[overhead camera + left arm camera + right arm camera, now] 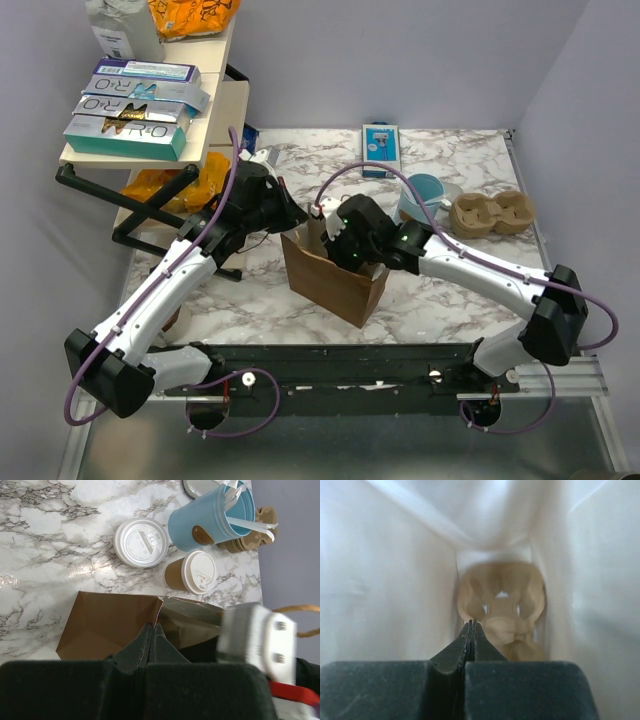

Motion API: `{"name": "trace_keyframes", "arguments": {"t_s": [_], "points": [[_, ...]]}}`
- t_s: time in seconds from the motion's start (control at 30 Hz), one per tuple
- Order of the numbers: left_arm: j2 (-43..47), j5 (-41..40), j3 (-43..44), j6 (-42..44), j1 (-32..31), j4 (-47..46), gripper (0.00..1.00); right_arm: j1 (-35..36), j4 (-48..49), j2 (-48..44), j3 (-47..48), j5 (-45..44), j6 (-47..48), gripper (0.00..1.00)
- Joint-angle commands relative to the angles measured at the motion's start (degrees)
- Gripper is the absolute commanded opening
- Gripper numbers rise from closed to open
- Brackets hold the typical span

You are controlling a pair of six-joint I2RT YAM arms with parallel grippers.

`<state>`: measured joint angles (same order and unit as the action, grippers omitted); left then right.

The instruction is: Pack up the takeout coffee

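The takeout coffee, a small tan paper cup with a white lid, lies on the marble beyond the brown paper bag; in the top view the right arm covers it. My left gripper is shut on the bag's left rim, holding the bag open. My right gripper reaches down inside the bag, jaws shut with nothing between them. Below its tips a tan moulded pulp piece lies on the bag's bottom, between pale inner walls.
A light-blue mug with white sticks stands beside the cup, also in the top view. A second round white lid faces up nearby. A pulp cup carrier sits at the right. Shelves with boxes stand at the back left.
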<state>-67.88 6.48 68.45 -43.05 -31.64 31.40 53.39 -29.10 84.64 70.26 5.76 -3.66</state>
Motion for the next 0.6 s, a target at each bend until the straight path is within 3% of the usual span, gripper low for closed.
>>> {"name": "trace_keyframes", "arguments": {"t_s": [0.0, 0.37, 0.57], "points": [[0.8, -0.7, -0.8, 0.1, -0.3, 1.3, 0.0, 1.3, -6.8, 4.8, -2.1, -0.9, -0.9, 0.01], [0.0, 0.7, -0.2, -0.3, -0.4, 1.1, 0.0, 2.1, -7.1, 14.5, -0.9, -0.7, -0.3, 0.01], [-0.5, 0.6, 0.0, 0.0, -0.4, 0.9, 0.0, 2.1, -7.4, 11.5, 0.0, -4.2, -0.1, 0.01]]}}
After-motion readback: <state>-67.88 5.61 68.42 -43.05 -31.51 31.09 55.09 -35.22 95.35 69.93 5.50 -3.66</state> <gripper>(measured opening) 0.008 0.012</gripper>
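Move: The right hand is inside the bag's mouth, and the cup carrier lies in the bag some 10 cm below it, about 2 cm to its right and level fore and aft. Outside the bag, a lidded cup stands about 12 cm ahead and 4 cm right, a brown cup 12 cm ahead and 14 cm right, both roughly 9 cm lower. From the left hand, the carrier is about 10 cm right, 5 cm back and 20 cm down. Straight down into the bag goes the right hand, about 8 cm and fairly quickly, easing back some 2 cm as its shut fingers tip steeper by roughly 15 degrees towards the cup carrier; it then stays low, fingertips at the carrier's middle bridge, seemingly pressing on it. The left hand stays put, still pinching the bag's rim at its far left corner. ##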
